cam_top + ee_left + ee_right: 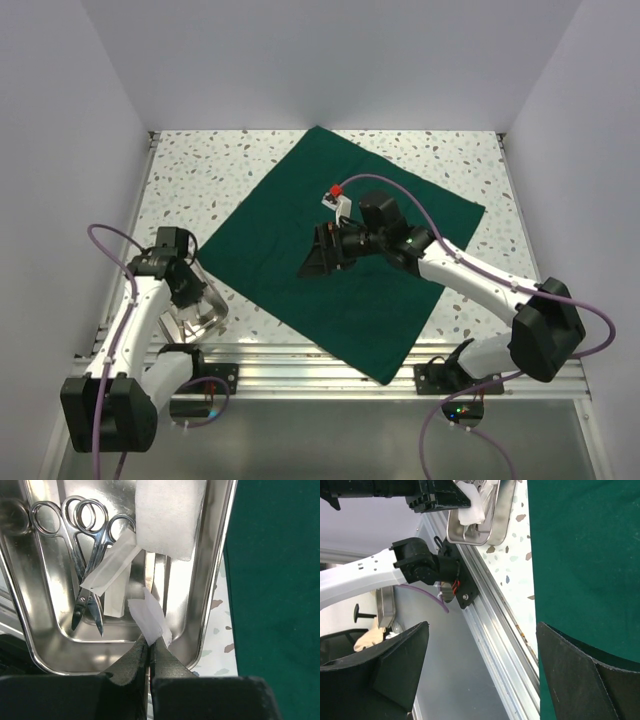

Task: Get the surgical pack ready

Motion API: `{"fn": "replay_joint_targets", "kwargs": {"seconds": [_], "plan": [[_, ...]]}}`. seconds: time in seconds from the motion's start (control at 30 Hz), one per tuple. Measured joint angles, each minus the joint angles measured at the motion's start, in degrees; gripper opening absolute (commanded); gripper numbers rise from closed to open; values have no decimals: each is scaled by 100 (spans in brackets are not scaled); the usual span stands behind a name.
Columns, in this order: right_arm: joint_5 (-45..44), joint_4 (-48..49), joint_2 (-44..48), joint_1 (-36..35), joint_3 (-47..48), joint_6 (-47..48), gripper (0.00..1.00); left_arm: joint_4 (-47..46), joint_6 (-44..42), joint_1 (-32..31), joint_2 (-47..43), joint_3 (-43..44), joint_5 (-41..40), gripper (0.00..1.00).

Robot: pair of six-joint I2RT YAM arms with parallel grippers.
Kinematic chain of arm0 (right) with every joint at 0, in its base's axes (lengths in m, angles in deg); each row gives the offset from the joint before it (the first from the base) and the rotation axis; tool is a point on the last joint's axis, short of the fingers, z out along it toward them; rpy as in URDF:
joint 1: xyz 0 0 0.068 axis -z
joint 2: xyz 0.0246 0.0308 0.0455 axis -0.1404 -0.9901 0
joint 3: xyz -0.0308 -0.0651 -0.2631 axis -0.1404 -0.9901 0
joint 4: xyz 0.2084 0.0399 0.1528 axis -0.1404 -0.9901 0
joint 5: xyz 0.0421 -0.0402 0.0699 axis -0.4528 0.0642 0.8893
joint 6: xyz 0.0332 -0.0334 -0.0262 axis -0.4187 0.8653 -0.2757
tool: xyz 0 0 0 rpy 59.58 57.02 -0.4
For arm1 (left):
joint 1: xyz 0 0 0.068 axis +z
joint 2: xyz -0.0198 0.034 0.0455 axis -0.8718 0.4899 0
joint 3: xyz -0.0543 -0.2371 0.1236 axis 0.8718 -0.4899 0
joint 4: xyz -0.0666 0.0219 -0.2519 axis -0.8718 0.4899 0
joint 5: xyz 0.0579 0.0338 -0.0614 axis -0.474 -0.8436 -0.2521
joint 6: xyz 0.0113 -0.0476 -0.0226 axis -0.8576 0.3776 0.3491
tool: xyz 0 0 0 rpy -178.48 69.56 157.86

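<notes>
The surgical pack's dark green drape [350, 270] lies spread flat as a diamond on the speckled table; it also fills the right of the left wrist view [275, 580] and the right wrist view [585, 555]. My right gripper [322, 255] hovers over the drape's middle, jaws wide open [482, 625] and nothing between them. At the near left, my left gripper [190, 290] is over the steel tray [205, 318]. It is shut [150, 645] on a small white pad [150, 617] just above the tray's near end [212, 587]. In the tray lie scissors [90, 555] and a larger white pad [167, 515].
The tray sits off the drape's left edge, beside the aluminium rail [490, 625] at the table's near edge. A small white and red part [335, 195] shows on the right gripper. White walls close in the table at the sides and back.
</notes>
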Motion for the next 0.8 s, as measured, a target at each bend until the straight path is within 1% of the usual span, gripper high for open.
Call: {"fn": "replay_joint_targets", "kwargs": {"seconds": [0.23,0.37,0.47,0.57,0.6,0.63,0.67,0.7,0.73,0.77,0.8], "plan": [[4,92,-57,-74,-4,7,92,-452,2,11,505,-90,168,0],[13,90,-256,-149,-4,46,92,-494,37,11,802,-98,122,1],[13,90,-442,-205,4,68,92,-452,153,20,807,-101,11,12],[7,81,-579,-273,44,74,92,-404,258,22,868,-120,-70,39],[-2,79,-605,-295,68,87,92,-378,295,22,927,-120,-98,55],[-7,76,-636,-315,103,101,92,-352,308,22,977,-120,-133,61],[-7,61,-669,-334,149,114,92,-330,367,22,999,-120,-157,70],[-9,42,-715,-358,210,131,92,-286,396,22,1008,-120,-184,72],[-13,39,-765,-376,262,149,92,-236,452,22,997,-118,-212,81],[-22,39,-802,-396,304,162,92,-179,483,22,984,-118,-240,82],[-24,37,-839,-417,339,179,92,-94,518,22,955,-107,-262,100]]}}
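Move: The tray lies right under the left hand, its middle about 6 cm to the left, 3 cm ahead and 6 cm below. The white strips lie about 5 cm left and 2 cm ahead, the scissors some 7 cm left and level with the hand, and the gauze stack 9 cm ahead and 6 cm left. From the right hand, the tray's middle is roughly 34 cm left, 2 cm back and 19 cm below. The gauze, still pinched in the left fingertips, is lowered about 3 cm into the near right part of the tray, and the fingers then open wide and let go of it, tilting about 10 degrees so the tips swing slightly back. The empty, open right hand sinks and drifts left towards the tray, about 3 cm each way. ##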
